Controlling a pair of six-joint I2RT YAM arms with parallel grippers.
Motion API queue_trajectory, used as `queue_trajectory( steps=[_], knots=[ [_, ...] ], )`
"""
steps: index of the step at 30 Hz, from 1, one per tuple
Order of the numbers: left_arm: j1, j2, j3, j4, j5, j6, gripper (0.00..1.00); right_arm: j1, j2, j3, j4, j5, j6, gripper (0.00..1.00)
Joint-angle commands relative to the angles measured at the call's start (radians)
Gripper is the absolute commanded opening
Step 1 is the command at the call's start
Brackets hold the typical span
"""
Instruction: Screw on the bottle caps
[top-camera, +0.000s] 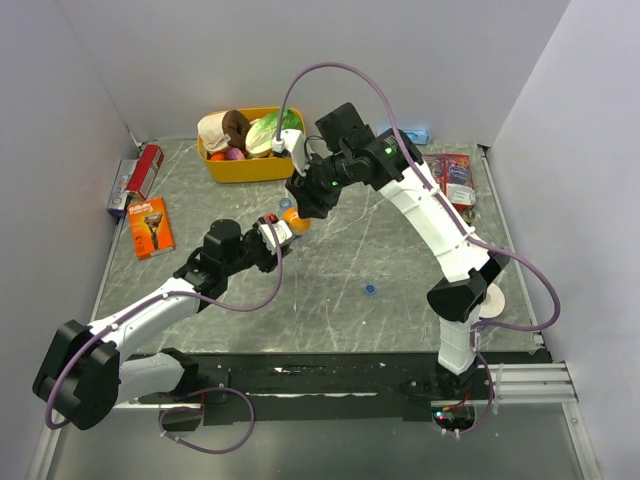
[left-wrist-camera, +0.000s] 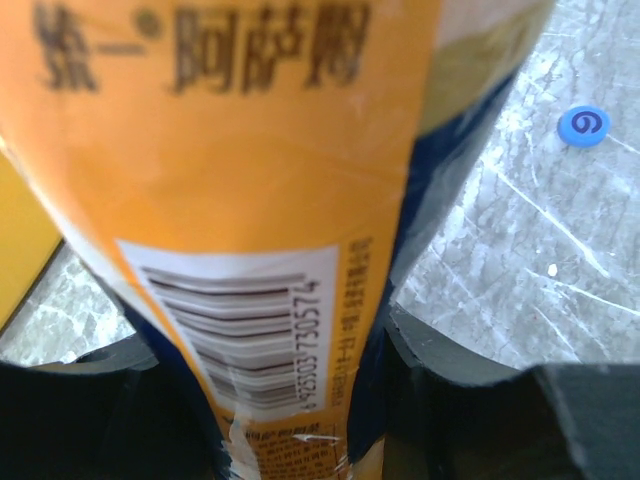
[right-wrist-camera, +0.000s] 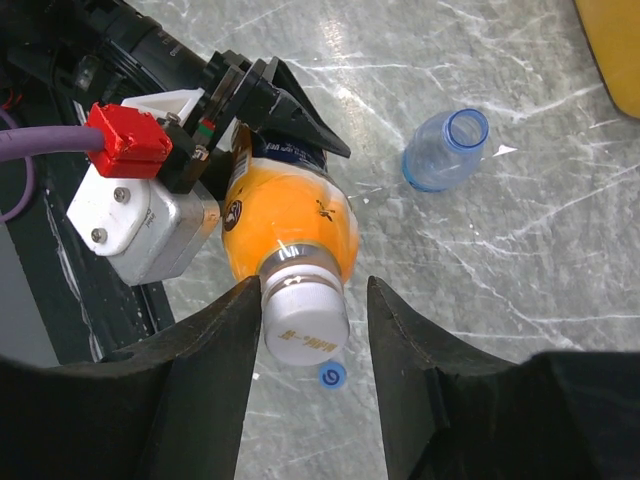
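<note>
My left gripper (top-camera: 278, 233) (left-wrist-camera: 265, 350) is shut on the body of the orange-liquid bottle (top-camera: 292, 222) (left-wrist-camera: 230, 170) (right-wrist-camera: 290, 225) and holds it tilted above the table. A white cap (right-wrist-camera: 305, 325) sits on the bottle's neck. My right gripper (top-camera: 303, 205) (right-wrist-camera: 315, 292) straddles that cap, open: the left finger touches the cap and a gap shows at the right finger. The blue cap (top-camera: 370, 290) (left-wrist-camera: 585, 125) (right-wrist-camera: 332, 376) lies loose on the table. The clear water bottle (right-wrist-camera: 447, 150) stands upright, its mouth uncapped.
A yellow basket (top-camera: 240, 172) of toy food stands at the back. An orange razor pack (top-camera: 150, 227) and a box (top-camera: 135, 175) lie at the left. Red packets (top-camera: 455, 178) and a white roll (top-camera: 492, 300) lie along the right edge.
</note>
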Motion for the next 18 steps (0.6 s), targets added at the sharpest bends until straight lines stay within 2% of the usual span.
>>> queue_trajectory(
  steps=[1, 6, 13, 18],
  knots=[
    [-0.012, -0.018, 0.017, 0.097, 0.074, -0.025, 0.01, -0.001, -0.025, 0.0, 0.036, 0.038, -0.015, 0.54],
    [-0.013, -0.01, 0.02, 0.087, 0.103, -0.04, 0.01, -0.002, -0.026, 0.0, 0.043, 0.033, -0.01, 0.58],
    [-0.012, 0.013, 0.028, 0.074, 0.156, -0.076, 0.01, -0.001, -0.064, -0.001, 0.092, -0.017, 0.013, 0.73],
    [-0.012, 0.036, 0.037, 0.079, 0.183, -0.112, 0.01, -0.002, -0.11, -0.007, 0.15, -0.08, 0.011, 0.8]
  ],
)
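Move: The white cap, already on the orange bottle in the left hand's grip, sits between the right hand's loosened fingertips, about 1 cm below that hand; the clear bottle stands roughly 9 cm ahead, 5 cm left and 22 cm lower, the blue cap about 5 cm back, 12 cm right and 30 cm down. From the left hand the white cap is some 3 cm ahead, 3 cm right and 13 cm up, the clear bottle 11 cm straight ahead and 8 cm below. Right and back, slowly gathering speed, the left hand draws the orange bottle about 2.5 cm away from the clear bottle, keeping its grip and turning clockwise some 5 degrees with a slight tilt. The right hand stays put at first, spreading its fingers clearly wider beside the white cap, then rises about 1 cm away from it. ##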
